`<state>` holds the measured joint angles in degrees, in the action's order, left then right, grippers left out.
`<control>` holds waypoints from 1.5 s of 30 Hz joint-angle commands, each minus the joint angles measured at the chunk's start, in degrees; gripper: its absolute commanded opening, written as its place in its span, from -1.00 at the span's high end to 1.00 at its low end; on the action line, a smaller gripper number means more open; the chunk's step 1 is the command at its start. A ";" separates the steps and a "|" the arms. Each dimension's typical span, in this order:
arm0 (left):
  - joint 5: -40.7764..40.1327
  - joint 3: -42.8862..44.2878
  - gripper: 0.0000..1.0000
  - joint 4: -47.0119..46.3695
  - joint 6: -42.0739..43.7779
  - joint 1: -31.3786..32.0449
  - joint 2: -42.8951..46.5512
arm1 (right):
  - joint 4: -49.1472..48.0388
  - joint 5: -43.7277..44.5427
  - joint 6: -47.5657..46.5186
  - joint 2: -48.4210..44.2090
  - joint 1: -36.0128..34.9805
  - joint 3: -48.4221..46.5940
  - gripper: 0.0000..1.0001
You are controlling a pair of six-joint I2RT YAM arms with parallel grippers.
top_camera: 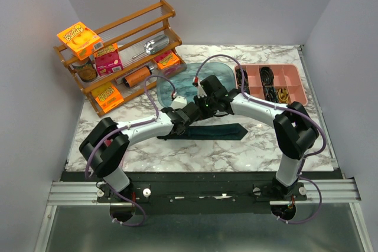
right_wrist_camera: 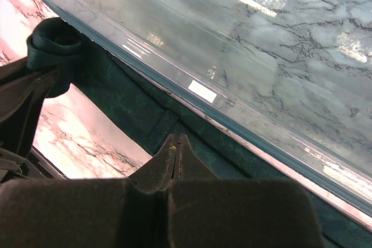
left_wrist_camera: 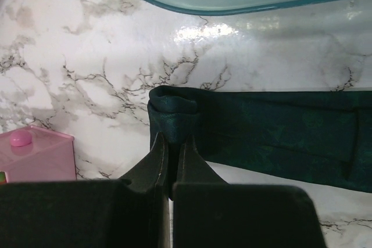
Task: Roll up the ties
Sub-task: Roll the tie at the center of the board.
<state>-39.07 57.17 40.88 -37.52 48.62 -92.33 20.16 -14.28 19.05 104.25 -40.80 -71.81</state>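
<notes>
The dark teal tie (top_camera: 218, 131) lies left to right across the marble table, just in front of the blue tub (top_camera: 227, 76). My left gripper (top_camera: 172, 128) is at the tie's left end. In the left wrist view that gripper (left_wrist_camera: 174, 140) is shut on the folded-over end of the tie (left_wrist_camera: 273, 132). The right gripper (top_camera: 201, 113) reaches in from the right. In its wrist view it (right_wrist_camera: 179, 140) is shut with nothing between its jaws, tips down over the tie (right_wrist_camera: 128, 100) beside the tub rim (right_wrist_camera: 244, 56). The curled tie end shows at the upper left of that view.
A wooden rack (top_camera: 118, 57) with orange and pink snack boxes stands at the back left. A pink compartment tray (top_camera: 277, 84) with cables and bands sits at the back right. A small pink box (left_wrist_camera: 35, 155) is left of the left gripper. Grey walls surround the table.
</notes>
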 commanded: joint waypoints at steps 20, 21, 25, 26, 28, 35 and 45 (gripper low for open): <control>12.08 -2.85 -0.29 -13.20 1.48 1.04 1.54 | -1.62 -0.66 -0.85 -0.71 0.45 0.62 0.99; 12.52 -2.94 -0.30 -13.55 1.40 1.04 1.98 | -1.62 -0.57 -0.94 -0.62 0.45 0.71 0.99; 13.93 -3.90 -0.35 -15.65 1.13 1.04 3.04 | -1.62 -0.92 -0.94 -0.27 0.45 0.71 0.99; 14.11 -4.08 -0.36 -15.92 1.04 0.95 3.12 | -1.62 -1.10 -0.94 -0.10 0.37 0.62 0.99; 14.46 -4.26 -0.37 -16.01 0.78 0.86 3.74 | -1.62 -1.53 -1.12 0.08 0.45 0.53 0.99; 17.71 -6.45 -0.42 -17.50 0.78 -1.50 8.92 | -1.79 -4.34 -2.17 -0.53 0.45 0.09 0.99; 30.77 -14.27 -0.60 -22.95 0.78 -13.70 24.02 | -1.53 -8.13 -2.53 0.52 -1.74 -4.64 0.99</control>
<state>-17.17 46.68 21.74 -36.03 40.93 -73.69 19.40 -19.53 17.50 104.27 -40.99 -72.66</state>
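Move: The left fingers already pinch the rolled end of the tie, with the middle of its flat strip about 17 cm to their right and 1 cm ahead, just below. The clear container's middle is roughly 21 cm ahead and 12 cm right; the pink bin is some 20 cm left and 7 cm back. From the right hand, the rolled end lies about 12 cm left, 8 cm back and 3 cm lower. The left hand carries the roll right along the tie, opens, releases it, reaching 6 cm, then lifts 5 cm. ##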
